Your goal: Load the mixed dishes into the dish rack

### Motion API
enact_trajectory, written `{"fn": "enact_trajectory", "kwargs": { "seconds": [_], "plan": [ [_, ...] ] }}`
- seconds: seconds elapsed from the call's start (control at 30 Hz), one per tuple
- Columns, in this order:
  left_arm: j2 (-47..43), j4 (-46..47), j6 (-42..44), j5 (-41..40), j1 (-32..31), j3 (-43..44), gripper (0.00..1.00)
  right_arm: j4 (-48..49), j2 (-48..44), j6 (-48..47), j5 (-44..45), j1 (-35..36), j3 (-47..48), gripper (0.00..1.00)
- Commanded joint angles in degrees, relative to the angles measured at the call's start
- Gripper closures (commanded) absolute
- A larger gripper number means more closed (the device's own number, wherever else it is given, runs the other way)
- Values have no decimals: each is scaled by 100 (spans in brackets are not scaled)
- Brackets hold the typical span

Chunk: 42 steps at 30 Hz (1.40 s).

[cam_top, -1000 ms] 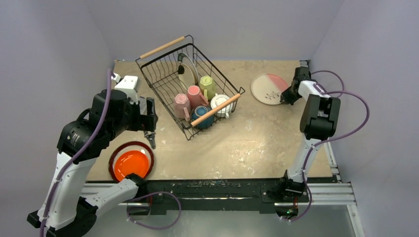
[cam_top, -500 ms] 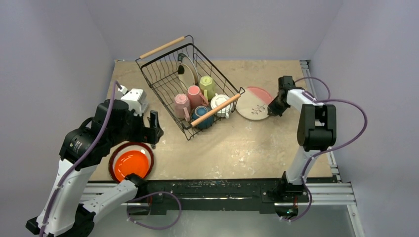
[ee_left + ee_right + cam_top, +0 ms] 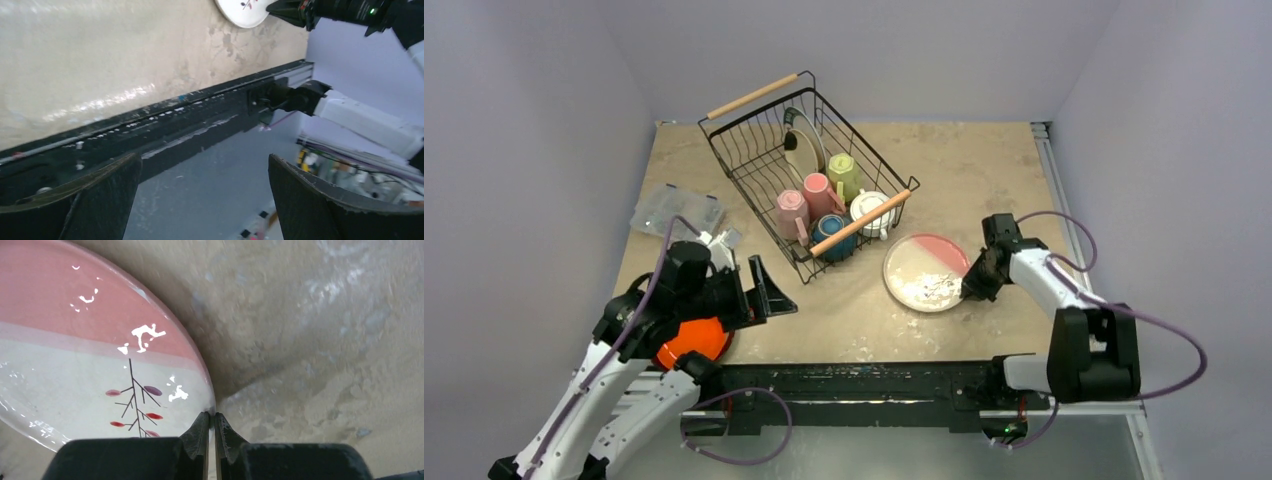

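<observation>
The black wire dish rack stands at the back centre with pink mugs, a yellow-green mug, a white cup, a teal bowl and upright plates inside. In front of the rack's right end is the pink-white plate. My right gripper is shut on its right rim. My left gripper hangs open and empty over the table's near edge. An orange plate lies half hidden beneath the left arm.
A clear plastic piece lies at the left of the table, beside the rack. The black mounting rail runs along the near edge. Purple walls close in on both sides and at the back.
The right gripper has brought the pink-white plate from the far right to the near centre. The left arm swung down toward the near edge, uncovering the clear plastic piece and covering the orange plate.
</observation>
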Motion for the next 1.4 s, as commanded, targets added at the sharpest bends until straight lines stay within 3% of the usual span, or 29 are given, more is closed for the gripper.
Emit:
{"fn": "enact_trajectory", "kwargs": {
  "seconds": [0.0, 0.07, 0.2, 0.33, 0.5, 0.6, 0.83, 1.07, 1.2, 1.37],
  "plan": [
    [-509, 1843, -2016, 1009, -45, -1190, 5, -229, -1135, 201, -391, 35, -623, 100],
    [-596, 2490, -2476, 855, -273, -1483, 5, -192, -1731, 304, -566, 37, -910, 100],
    [32, 2699, -2466, 399, -1058, -1371, 7, -369, -2284, 345, -738, 39, -1043, 100],
    [573, 3001, -2611, -708, -2160, -1273, 8, -635, -2427, 301, -996, 41, -925, 100],
    [1152, 5193, -3633, -2132, -3312, -2271, 5, -735, -2542, 532, -1273, 40, -779, 100],
    [1890, 6028, -3861, -3050, -3850, -2294, 2, -781, -2528, 656, -1417, 44, -723, 100],
    [3772, 7593, -4062, -4123, -4233, -2033, 6, -835, -2461, 844, -1628, 43, -548, 100],
    [5278, 9183, -4736, -4293, -4248, -2007, 14, -1028, -2550, 931, -1730, 41, -444, 100],
    [5721, 9946, -4838, -4580, -4242, -2087, 26, -1091, -2554, 884, -1742, 39, -496, 100],
    [6144, 10219, -5295, -4751, -4242, -1906, 39, -1135, -2620, 856, -1704, 41, -549, 100]
  ]
}}
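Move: The plate lies roughly 31 cm to the left hand's right, 14 cm ahead and some 21 cm below it. The right hand already pinches the plate's right rim, with its middle about 9 cm left and 4 cm ahead, at the same height. In the rack, the blue mug stands some 21 cm left of the plate and 7 cm farther out, the white cup 12 cm left of it and 12 cm farther out. Sweeping right about 25 cm and sinking 17, then also forward, the left hand goes to the plate's near-left rim, turning some 20 degrees counter-clockwise and rolling its left side down; late on, its open fingers start closing around the rim without shutting. The right hand keeps its pinch, draws back 6 cm while rising and easing left, and tilts its left side up. ##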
